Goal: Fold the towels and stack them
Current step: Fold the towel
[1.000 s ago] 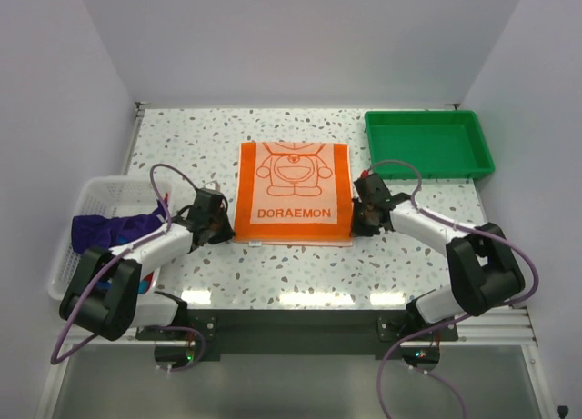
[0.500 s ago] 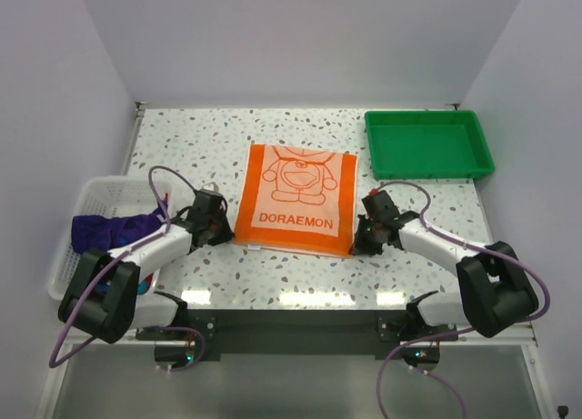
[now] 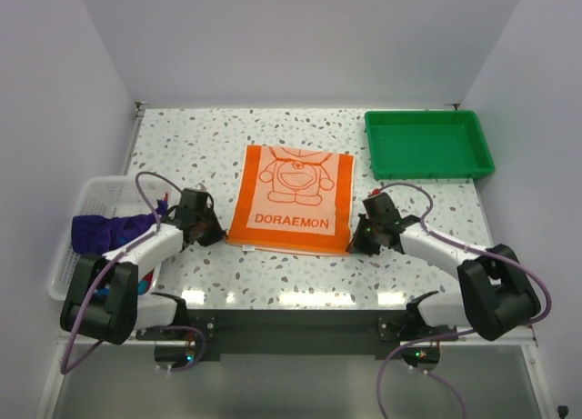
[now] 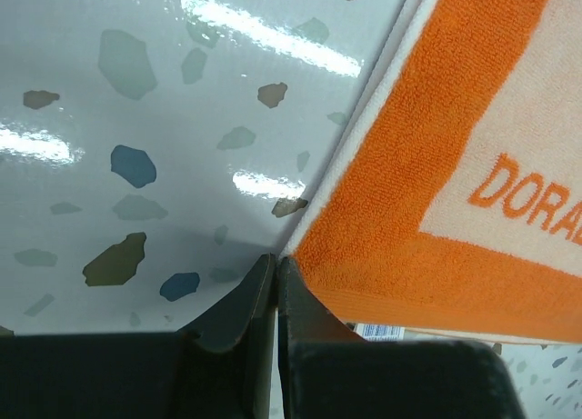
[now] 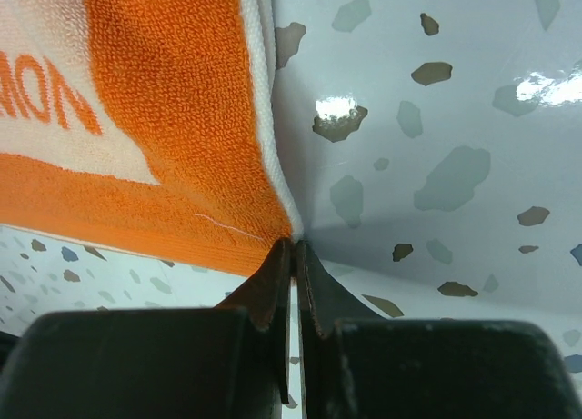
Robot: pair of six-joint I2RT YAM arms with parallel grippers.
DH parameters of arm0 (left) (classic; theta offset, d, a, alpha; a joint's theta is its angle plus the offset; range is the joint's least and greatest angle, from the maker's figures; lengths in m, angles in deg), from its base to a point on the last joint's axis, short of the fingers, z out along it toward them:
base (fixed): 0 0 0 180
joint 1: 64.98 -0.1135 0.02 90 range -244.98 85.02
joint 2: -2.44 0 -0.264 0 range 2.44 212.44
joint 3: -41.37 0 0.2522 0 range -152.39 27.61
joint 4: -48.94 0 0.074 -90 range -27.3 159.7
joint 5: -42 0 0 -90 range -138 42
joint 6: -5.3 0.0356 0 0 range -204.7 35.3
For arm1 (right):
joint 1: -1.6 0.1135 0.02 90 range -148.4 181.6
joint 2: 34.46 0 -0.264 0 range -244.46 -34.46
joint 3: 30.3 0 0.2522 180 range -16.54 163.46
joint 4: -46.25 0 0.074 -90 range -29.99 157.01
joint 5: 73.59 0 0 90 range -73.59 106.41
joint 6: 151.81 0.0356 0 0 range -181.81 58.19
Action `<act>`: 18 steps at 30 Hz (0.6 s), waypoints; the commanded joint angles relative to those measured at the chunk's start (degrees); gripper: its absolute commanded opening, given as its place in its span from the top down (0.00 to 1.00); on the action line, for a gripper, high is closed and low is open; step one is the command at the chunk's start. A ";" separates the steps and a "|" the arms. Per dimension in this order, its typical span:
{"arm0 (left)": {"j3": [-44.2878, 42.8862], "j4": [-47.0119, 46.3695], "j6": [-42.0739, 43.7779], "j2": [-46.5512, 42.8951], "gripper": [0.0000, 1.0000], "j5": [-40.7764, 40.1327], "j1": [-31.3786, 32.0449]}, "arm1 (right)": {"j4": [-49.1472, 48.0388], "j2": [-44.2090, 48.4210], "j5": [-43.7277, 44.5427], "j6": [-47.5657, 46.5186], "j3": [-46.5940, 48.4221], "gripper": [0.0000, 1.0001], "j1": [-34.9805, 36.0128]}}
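Observation:
The orange-and-white towel (image 3: pixel 291 199) with a cartoon cat outline lies spread in the middle of the table. My left gripper (image 3: pixel 218 235) is shut on its near left corner (image 4: pixel 314 255). The fingertips (image 4: pixel 275 263) are pressed together on the cloth edge. My right gripper (image 3: pixel 356 242) is shut on the near right corner (image 5: pixel 273 228), its fingertips (image 5: pixel 293 246) pinching the white hem. A dark purple towel (image 3: pixel 109 228) hangs crumpled in the white basket (image 3: pixel 91 194) at the left, with a bit of blue cloth beneath it.
A green plastic tray (image 3: pixel 427 143) sits at the back right. The white mesh basket stands at the table's left edge beside my left arm. A white label (image 4: pixel 377 331) shows under the towel's near edge.
The right gripper has drawn the towel's near right corner toward the front of the table. The left gripper has also shifted left, so the towel now lies slightly skewed.

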 commanded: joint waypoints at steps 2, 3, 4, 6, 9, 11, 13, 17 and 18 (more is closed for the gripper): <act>0.51 5.62 4.72 -0.59 1.00 -2.18 -3.10 | 3.32 -2.41 7.19 -0.86 -2.94 1.00 -0.51; 0.51 5.62 4.72 -0.59 1.00 -2.09 -3.02 | 3.40 -2.50 7.19 -0.95 -2.94 1.00 -0.51; 0.51 5.54 4.63 -0.50 1.00 -2.09 -3.02 | 3.32 -2.59 7.10 -1.12 -2.76 1.00 -0.43; 0.69 5.36 4.54 -0.50 0.98 -0.51 -3.02 | 3.67 -2.33 6.40 -1.74 -2.50 1.00 -0.51; 0.60 5.62 4.98 -0.76 0.92 0.81 -3.02 | 5.25 -1.01 5.17 -3.58 -0.75 0.89 -0.43; 0.25 5.88 5.15 -1.81 0.88 1.60 -3.02 | 7.79 0.39 3.78 -5.42 1.27 0.80 -0.34; -0.62 6.94 5.51 -2.69 0.76 1.87 -3.02 | 9.90 3.11 3.24 -7.35 4.16 0.69 0.01; -3.61 10.10 6.56 -5.41 0.47 -0.41 -3.02 | 16.31 5.59 2.97 -11.31 10.67 0.60 -0.08; -4.49 11.58 6.82 -5.95 0.43 -0.85 -3.02 | 17.02 5.59 3.58 -11.93 12.08 0.59 -0.16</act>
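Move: At the towel's two near corners, both hands stand just above the table with their closed fingers still pinching the cloth. The folded towel's middle lies about 17 cm to the right and 10 cm ahead of the left hand, and some 15 cm to the left and 13 cm ahead of the right. The white basket stands roughly 30 cm to the left of the left hand, level with it; the green tray is about 21 cm to the right and 28 cm ahead of the right hand. Letting go of the two near corners, both grippers open to about half or a little less, after holding almost still. The right hand lifts off some 3 cm, drifting about 1 cm to the right, away from its corner; the left draws back about 1.5 cm and edges left and up by about 1 cm each. The wrists barely turn. ##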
